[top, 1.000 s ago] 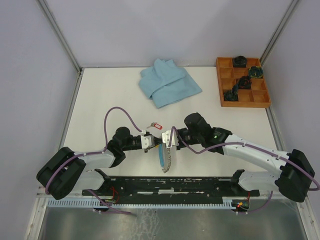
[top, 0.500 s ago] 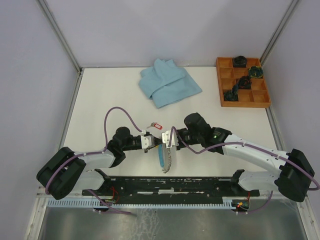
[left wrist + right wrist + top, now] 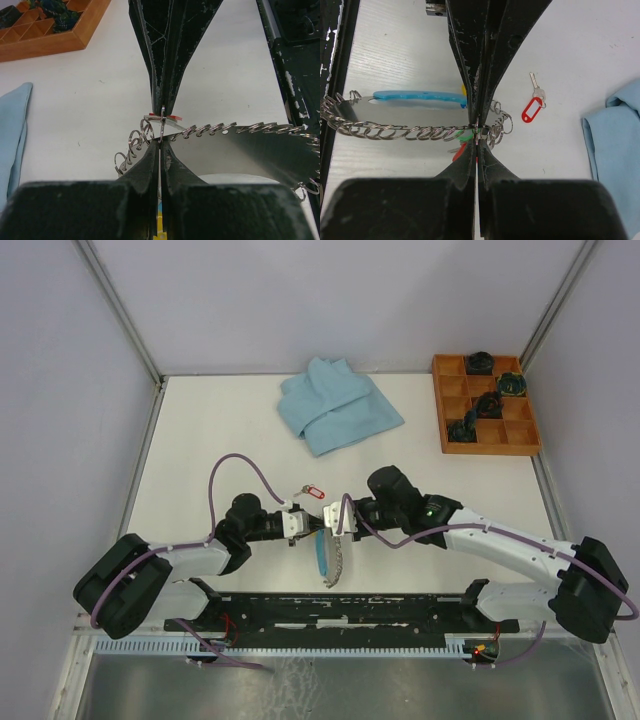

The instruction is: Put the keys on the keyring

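Note:
The keyring (image 3: 331, 558), a flat grey plate edged with small metal rings, with a light-blue tag, hangs between my two grippers near the table's front. My left gripper (image 3: 301, 523) and right gripper (image 3: 334, 524) meet tip to tip, both shut on the same ring of the plate. In the left wrist view my jaws (image 3: 161, 144) pinch that ring, and the row of rings runs off to the right. In the right wrist view my jaws (image 3: 476, 142) pinch it beside the other rings and the blue tag (image 3: 415, 95). Green and red tags (image 3: 464, 136) hang partly hidden behind them. A red-tagged key (image 3: 311, 490) lies loose on the table; it also shows in the right wrist view (image 3: 532, 108).
A folded light-blue cloth (image 3: 338, 408) lies at the back centre. A wooden compartment tray (image 3: 486, 449) with dark objects stands at the back right. A black rail (image 3: 340, 608) runs along the near edge between the arm bases.
The hanging keyring looks the same from above. Both arms have hardly moved.

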Available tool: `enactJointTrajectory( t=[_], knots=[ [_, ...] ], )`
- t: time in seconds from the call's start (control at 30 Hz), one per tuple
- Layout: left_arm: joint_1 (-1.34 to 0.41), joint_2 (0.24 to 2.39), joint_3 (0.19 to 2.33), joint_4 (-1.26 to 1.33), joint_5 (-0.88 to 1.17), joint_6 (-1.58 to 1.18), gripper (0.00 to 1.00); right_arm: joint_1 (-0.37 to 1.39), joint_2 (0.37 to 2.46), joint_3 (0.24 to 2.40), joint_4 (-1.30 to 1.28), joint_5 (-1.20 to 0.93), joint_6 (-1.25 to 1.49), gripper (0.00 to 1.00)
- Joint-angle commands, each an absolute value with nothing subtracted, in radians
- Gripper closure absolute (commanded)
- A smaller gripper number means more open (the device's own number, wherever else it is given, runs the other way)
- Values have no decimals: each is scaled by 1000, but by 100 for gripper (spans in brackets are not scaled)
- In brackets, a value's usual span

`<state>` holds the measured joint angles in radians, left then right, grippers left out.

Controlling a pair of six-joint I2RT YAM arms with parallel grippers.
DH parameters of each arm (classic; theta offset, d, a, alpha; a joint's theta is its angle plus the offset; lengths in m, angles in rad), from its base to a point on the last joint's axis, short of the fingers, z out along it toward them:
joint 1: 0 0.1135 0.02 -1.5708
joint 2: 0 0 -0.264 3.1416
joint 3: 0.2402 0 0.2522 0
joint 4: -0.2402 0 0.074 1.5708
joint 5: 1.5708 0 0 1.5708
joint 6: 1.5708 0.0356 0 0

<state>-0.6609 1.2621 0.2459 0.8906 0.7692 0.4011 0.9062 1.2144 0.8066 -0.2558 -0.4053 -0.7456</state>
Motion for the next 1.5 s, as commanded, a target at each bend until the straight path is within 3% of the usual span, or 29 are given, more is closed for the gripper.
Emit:
enactJointTrajectory(
  t=[0.0, 0.87, 1.47],
  knots=[
    [-666, 1268, 293, 932, 798, 404, 97, 911, 1234, 835, -229, -442, -742, 99],
    [-673, 1253, 303, 895, 754, 405, 97, 920, 1329, 928, -257, -439, -726, 99],
    [-673, 1243, 265, 966, 713, 402, 97, 919, 1233, 907, -357, -341, -724, 76]
  ],
)
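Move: The small metal ring is pinched from both sides at about one height: it lies at the left fingertips, about 1 cm to that hand's right, and at the right fingertips, about 1 cm to that hand's left. From the left hand, the silver plate edged with wire loops hangs some 5 cm back, 1 cm right and 4 cm lower. The loose red-tagged key lies about 8 cm ahead, 1 cm left and 9 cm below the left hand. The small ring, still gripped from both sides, is carried down together, the right hand sinking about 2 cm and the left a little less. Then the right fingers part slightly and let go of it while both hands come partway back up, the left almost fully and easing a little forward. The left fingers keep their pinch. ##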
